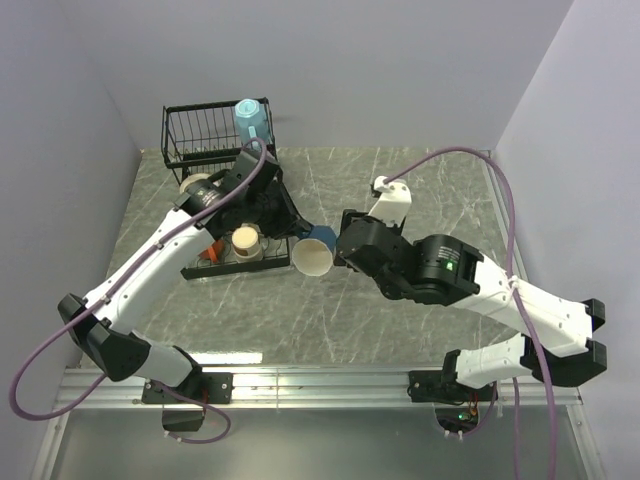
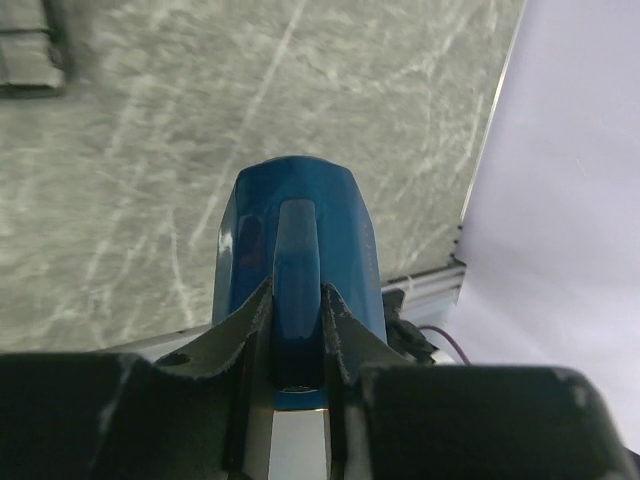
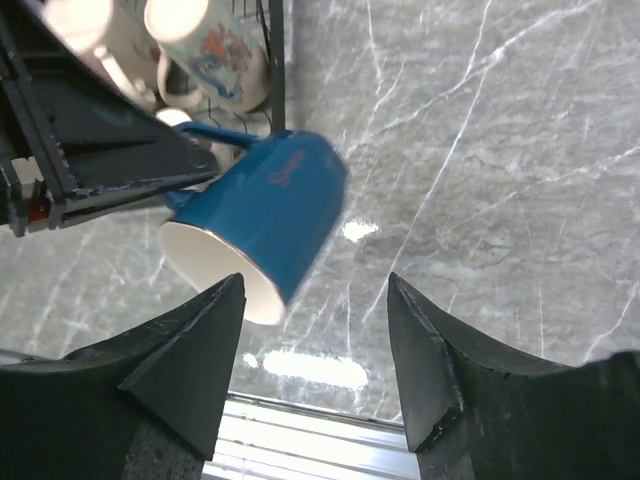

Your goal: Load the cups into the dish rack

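Observation:
My left gripper [image 1: 297, 231] is shut on the handle of a dark blue mug [image 1: 316, 250] with a cream inside, and holds it tilted above the table just right of the black wire dish rack [image 1: 190, 135]. The left wrist view shows the fingers [image 2: 255, 320] pinching the handle of the mug [image 2: 300, 235]. My right gripper [image 1: 341, 248] is open and empty just right of the mug; in its wrist view the gripper [image 3: 315, 292] is open below the mug [image 3: 270, 210]. A light blue cup [image 1: 252, 120] sits on the rack's upper shelf. A cream mug [image 1: 245, 243] stands in the lower tier.
More cream mugs, one with a printed picture [image 3: 215, 50], sit in the rack's lower tier behind the left gripper. The grey marble table [image 1: 430, 190] runs right to a white wall. A metal rail [image 1: 320, 385] runs along the near edge.

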Tool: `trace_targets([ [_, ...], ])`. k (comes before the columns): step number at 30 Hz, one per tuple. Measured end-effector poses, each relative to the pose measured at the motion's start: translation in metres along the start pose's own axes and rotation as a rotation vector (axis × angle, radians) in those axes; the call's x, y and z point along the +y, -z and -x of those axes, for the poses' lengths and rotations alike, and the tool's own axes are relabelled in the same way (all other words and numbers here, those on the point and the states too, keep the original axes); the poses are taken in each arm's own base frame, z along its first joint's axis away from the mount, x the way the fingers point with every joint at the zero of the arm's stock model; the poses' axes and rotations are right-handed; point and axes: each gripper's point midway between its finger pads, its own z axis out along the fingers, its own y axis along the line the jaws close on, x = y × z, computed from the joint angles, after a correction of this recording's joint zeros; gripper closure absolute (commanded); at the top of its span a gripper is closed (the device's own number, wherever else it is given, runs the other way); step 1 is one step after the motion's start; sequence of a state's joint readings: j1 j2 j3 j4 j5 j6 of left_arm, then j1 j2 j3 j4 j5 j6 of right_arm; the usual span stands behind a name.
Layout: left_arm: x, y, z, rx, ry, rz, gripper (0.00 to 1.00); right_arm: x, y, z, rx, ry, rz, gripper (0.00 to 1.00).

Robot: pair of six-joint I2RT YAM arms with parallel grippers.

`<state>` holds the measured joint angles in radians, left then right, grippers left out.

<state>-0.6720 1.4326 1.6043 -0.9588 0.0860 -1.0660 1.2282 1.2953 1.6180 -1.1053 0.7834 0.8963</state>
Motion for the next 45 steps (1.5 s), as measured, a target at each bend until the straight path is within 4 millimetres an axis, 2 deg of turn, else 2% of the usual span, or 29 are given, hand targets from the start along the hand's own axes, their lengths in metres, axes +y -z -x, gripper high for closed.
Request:
trace_targets([
  [3,0.005,0.008,0.014,-0.045,-0.001,0.024,1.00,-0.004,0.004,0.005,-0.016,-0.018,0.004,0.33],
  [6,0.005,0.025,0.039,-0.132,-0.014,0.035,1.00,-0.010,0.007,0.007,-0.026,-0.028,0.004,0.33],
  [9,-0.006,0.054,0.072,-0.258,-0.039,0.014,1.00,-0.019,0.010,0.006,-0.032,-0.033,0.000,0.33],
  [14,-0.029,0.119,0.136,-0.545,-0.107,-0.032,1.00,-0.036,0.015,0.000,-0.032,-0.031,-0.006,0.33],
  [17,-0.038,0.152,0.167,-0.728,-0.179,-0.038,1.00,-0.046,0.017,-0.005,-0.028,-0.026,-0.005,0.33],
  [20,-0.040,0.172,0.192,-0.900,-0.261,-0.020,1.00,-0.053,0.020,-0.009,-0.025,-0.020,0.003,0.33],
  [23,-0.033,0.179,0.215,-1.045,-0.330,0.040,1.00,-0.062,0.021,-0.014,-0.022,-0.002,0.011,0.33],
  [27,-0.020,0.173,0.256,-1.176,-0.360,0.118,1.00,-0.069,0.020,-0.023,-0.004,0.040,0.016,0.33],
  [32,0.024,0.143,0.312,-1.270,-0.341,0.222,1.00,-0.062,0.011,-0.028,0.022,0.085,0.017,0.33],
  [36,0.056,0.111,0.352,-1.318,-0.350,0.278,1.00,-0.050,-0.010,-0.037,0.075,0.123,-0.005,0.33],
  [40,0.077,0.075,0.385,-1.331,-0.371,0.273,1.00,-0.032,-0.038,-0.046,0.136,0.180,-0.036,0.34],
  [45,0.105,0.037,0.409,-1.323,-0.382,0.271,1.00,-0.028,-0.062,-0.052,0.191,0.194,-0.046,0.35],
])
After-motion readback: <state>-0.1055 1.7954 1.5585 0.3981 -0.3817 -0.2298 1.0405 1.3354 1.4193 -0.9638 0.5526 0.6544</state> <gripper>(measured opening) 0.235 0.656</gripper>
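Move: The left hand already holds the blue cup by its handle; the free slot in the upper tier lies about 32 cm ahead and 27 cm to its left, slightly below its height. The light blue cup stands in that tier about 32 cm ahead and 14 cm left. In the lower tier, some 22 cm down, the orange cup is about 11 cm ahead, 28 cm left, and the small white cup 10 cm ahead, 16 cm left. From the right hand, the slot is roughly 38 cm ahead and 37 cm left. Up and to the left first, the left hand lifts the blue cup some 20 cm clear, then swings forward and farther left while sinking about 13 cm towards the upper tier's free left side, its fingers tipping up to point almost level ahead, grip kept. The emptied right hand, fingers staying open, drifts right, then returns, easing forward and ending about 8 cm lower. ##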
